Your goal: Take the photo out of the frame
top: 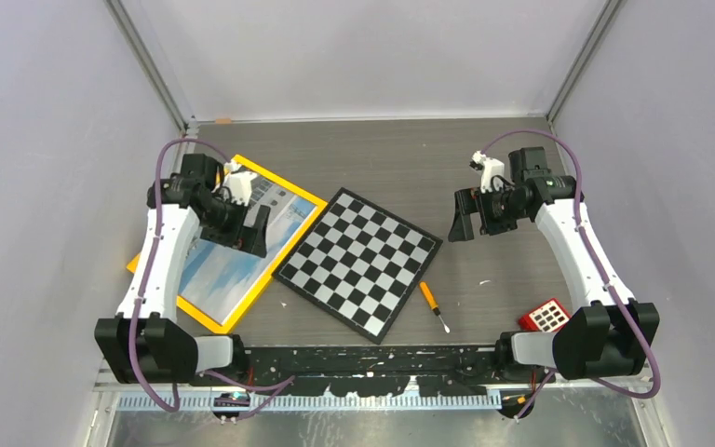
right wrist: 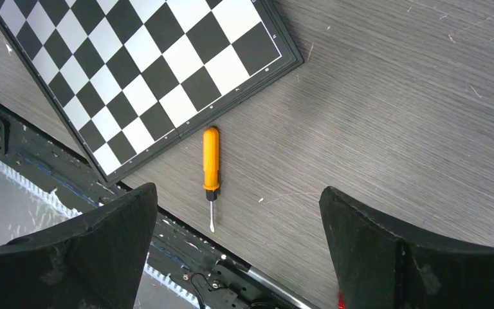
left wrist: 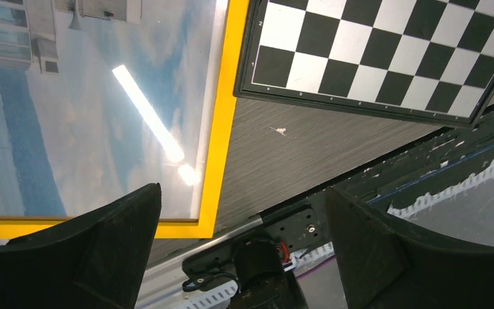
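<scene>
The yellow-orange frame (top: pixel 252 291) lies flat at the table's left, face up. Inside it sits the photo (top: pixel 228 270), blue sky with white clouds and a white building. My left gripper (top: pixel 247 237) hovers open above the frame's middle, and the arm hides part of the print. In the left wrist view the photo (left wrist: pixel 90 116) shows a strip of light glare, and the frame's (left wrist: pixel 222 129) near corner lies by the left finger. The left gripper (left wrist: pixel 242 193) holds nothing. My right gripper (top: pixel 475 219) hangs open over bare table at the right, and its wrist view shows the right gripper (right wrist: pixel 238 190) empty.
A black-and-white checkerboard (top: pixel 358 263) lies mid-table, touching the frame's right edge. An orange-handled screwdriver (top: pixel 431 303) lies by the board's near right side. A small red and white block (top: pixel 547 317) sits by the right arm's base. Walls close in on three sides.
</scene>
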Robot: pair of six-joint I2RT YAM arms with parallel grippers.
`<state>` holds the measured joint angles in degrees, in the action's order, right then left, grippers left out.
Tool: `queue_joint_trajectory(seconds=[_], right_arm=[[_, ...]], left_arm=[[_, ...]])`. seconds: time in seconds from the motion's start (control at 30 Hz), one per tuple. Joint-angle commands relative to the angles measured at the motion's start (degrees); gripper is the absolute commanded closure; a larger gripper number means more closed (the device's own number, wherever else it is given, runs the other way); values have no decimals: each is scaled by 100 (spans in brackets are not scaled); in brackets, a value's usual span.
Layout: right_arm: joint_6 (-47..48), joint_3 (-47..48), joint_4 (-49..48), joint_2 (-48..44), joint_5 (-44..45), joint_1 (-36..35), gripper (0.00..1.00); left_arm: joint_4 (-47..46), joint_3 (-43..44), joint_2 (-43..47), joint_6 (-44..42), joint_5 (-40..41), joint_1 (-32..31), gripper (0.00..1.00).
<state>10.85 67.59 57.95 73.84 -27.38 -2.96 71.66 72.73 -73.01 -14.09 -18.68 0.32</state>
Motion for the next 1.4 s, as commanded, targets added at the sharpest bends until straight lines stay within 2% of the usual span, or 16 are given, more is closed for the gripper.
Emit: queue_joint_trajectory(seconds=[0.0,0.2,0.3,0.63,0.93,1.1,1.37], right_arm=[[148,145,31,-120,59,6,0],[199,288,-56,-36,560,6,0],[240,393,-18,28,725,11,0],[302,607,125,86,959,127,0],[388,597,223,32,1053,382,0],[429,685,279,76,1126,443,0],[497,726,287,78,1191,683,1]], left_arm=[[276,-131,191,-753,-193,-284,0],[477,-1010,514,-1418,-9,-1202,0],[304,-1238,530,-1322,243,-1788,0],[-483,-1591,-309,-757,1220,-3622,0],[-1910,-2390,-194,-616,2009,-4121,0],[-2047,-2507,-596,-817,2049,-4418,0],[-2438,-2501,-1273,-798,2107,-4555,0]])
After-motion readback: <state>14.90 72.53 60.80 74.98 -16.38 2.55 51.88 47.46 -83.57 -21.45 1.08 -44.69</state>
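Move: Just above the frame's board-side edge hangs the empty left hand; the chessboard's middle lies about 23 cm to its right, 4 cm ahead and 17 cm below, with its left corner almost under the hand. The frame's middle is some 8 cm to the left and 9 cm ahead. The screwdriver lies about 41 cm to the right and 7 cm back. From the right hand, the chessboard is roughly 24 cm to the left, level with it. Swinging back about 8 cm and then mostly sinking, some 15 cm down in all and 8 cm to the right, the left hand drops towards the chessboard's near-left edge. Its wrist turns clockwise nearly 50 degrees until the fingers point straight down, wide open, with no touch visible. Meanwhile the open right hand drifts about 6 cm right, away from the board, its fingers tipping steeper. ##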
